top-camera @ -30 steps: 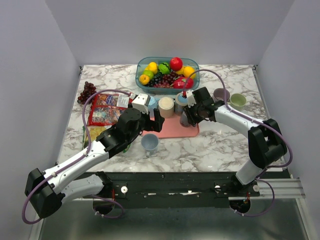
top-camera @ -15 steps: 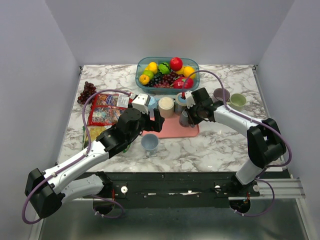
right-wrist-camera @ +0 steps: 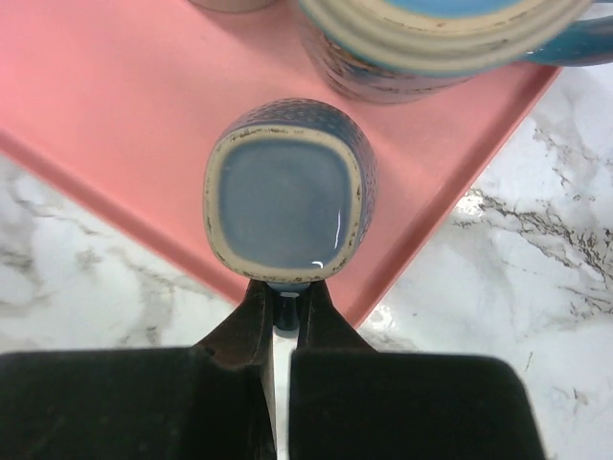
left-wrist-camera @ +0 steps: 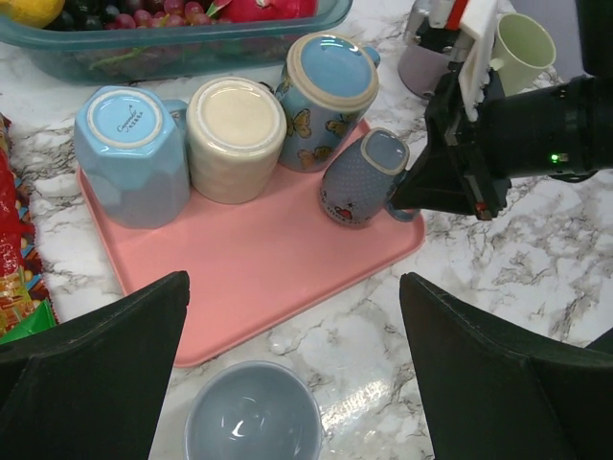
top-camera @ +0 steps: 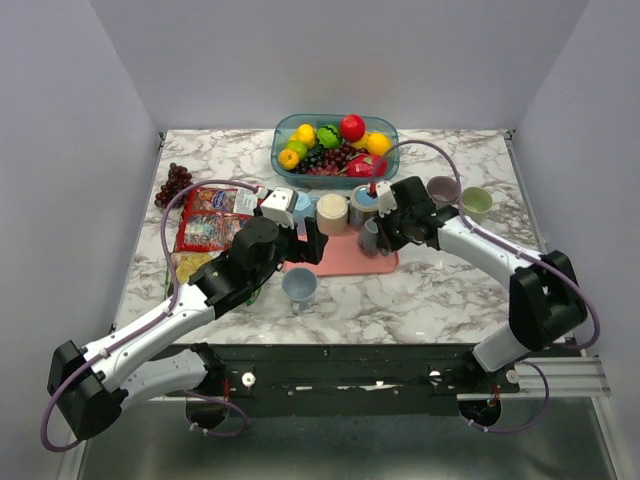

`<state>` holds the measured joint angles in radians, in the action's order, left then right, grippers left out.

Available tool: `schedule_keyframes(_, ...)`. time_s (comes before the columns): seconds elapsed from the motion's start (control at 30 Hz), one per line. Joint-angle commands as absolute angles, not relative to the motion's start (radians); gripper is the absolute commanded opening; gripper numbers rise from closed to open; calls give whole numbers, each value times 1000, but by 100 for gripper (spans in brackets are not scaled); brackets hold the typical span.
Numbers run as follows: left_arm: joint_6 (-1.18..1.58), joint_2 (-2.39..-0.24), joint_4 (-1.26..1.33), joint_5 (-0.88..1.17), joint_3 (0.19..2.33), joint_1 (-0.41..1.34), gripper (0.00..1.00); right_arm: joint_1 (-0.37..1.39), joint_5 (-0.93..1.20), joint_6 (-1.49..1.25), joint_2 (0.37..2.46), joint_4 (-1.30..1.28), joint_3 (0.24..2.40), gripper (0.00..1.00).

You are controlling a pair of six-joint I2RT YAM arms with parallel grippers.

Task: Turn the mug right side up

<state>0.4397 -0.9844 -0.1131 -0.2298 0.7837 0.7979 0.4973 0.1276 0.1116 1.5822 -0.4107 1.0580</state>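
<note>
The mug (right-wrist-camera: 287,196) is small and blue-grey with a squarish base. It stands upside down on the right part of the pink tray (right-wrist-camera: 115,96), base facing up. My right gripper (right-wrist-camera: 287,292) is shut on the mug's handle, which is pinched between the two fingertips on the near side. In the left wrist view the mug (left-wrist-camera: 364,177) leans a little, with the right gripper (left-wrist-camera: 402,199) at its right side. My left gripper (left-wrist-camera: 292,316) hangs open over the tray's front edge with nothing between its fingers. From above, the mug (top-camera: 370,237) is partly hidden by the right gripper (top-camera: 384,230).
Three other upside-down mugs share the tray: light blue (left-wrist-camera: 129,153), cream (left-wrist-camera: 235,134), butterfly-patterned (left-wrist-camera: 326,96). An upright grey-blue cup (top-camera: 299,285) stands in front of the tray. Fruit bowl (top-camera: 335,143) behind, purple cup (top-camera: 442,188) and green cup (top-camera: 476,201) right, snack packets (top-camera: 210,220) and grapes (top-camera: 175,183) left.
The right gripper's jaws have closed onto the mug's handle. The left arm has barely moved and stays open.
</note>
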Motion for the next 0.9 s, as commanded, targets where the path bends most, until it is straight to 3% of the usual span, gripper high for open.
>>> schedule_keyframes(0.0,439,-934,-86,-218,772,793,99,494,250,49,1422,-345,1042,1)
schedule_keyframes(0.27,425,-868,-5,-80,730,793,99,494,373,-67,1181,-270,993,1)
schedule_keyframes(0.53,462,-851,228,195,715,792,99,494,570,-305,927,56,956,1)
schedule_keyframes(0.87,624,-962,575,371,761,798,99,495,715,-579,871,388,945,1)
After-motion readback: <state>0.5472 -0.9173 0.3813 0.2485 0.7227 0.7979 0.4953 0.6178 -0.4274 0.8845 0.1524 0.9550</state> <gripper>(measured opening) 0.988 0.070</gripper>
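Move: The right hand already pinches the handle of the upside-down mug, its body some 3 cm ahead and 4 cm left. It goes to the open left gripper, roughly 6 cm back, 15 cm left and 15 cm higher. From the right hand, the butterfly mug stands about 11 cm ahead and 5 cm left, the cream mug 9 cm ahead and 12 cm left. From the left hand, the held mug lies about 9 cm ahead, 12 cm right and 15 cm below; the upright mug 4 cm back, 4 cm left, some 18 cm down. Keeping its pinch on the handle, the right hand swings the mug steeply up by about 32 cm, drawing back and a little left over the tray, while its wrist rolls some 65 degrees so that the fingers end nearly level, pointing left. The left hand, fingers wide open, rises too, slowly at first, going back and right and turning clockwise until its fingers point mostly right towards the mug. ##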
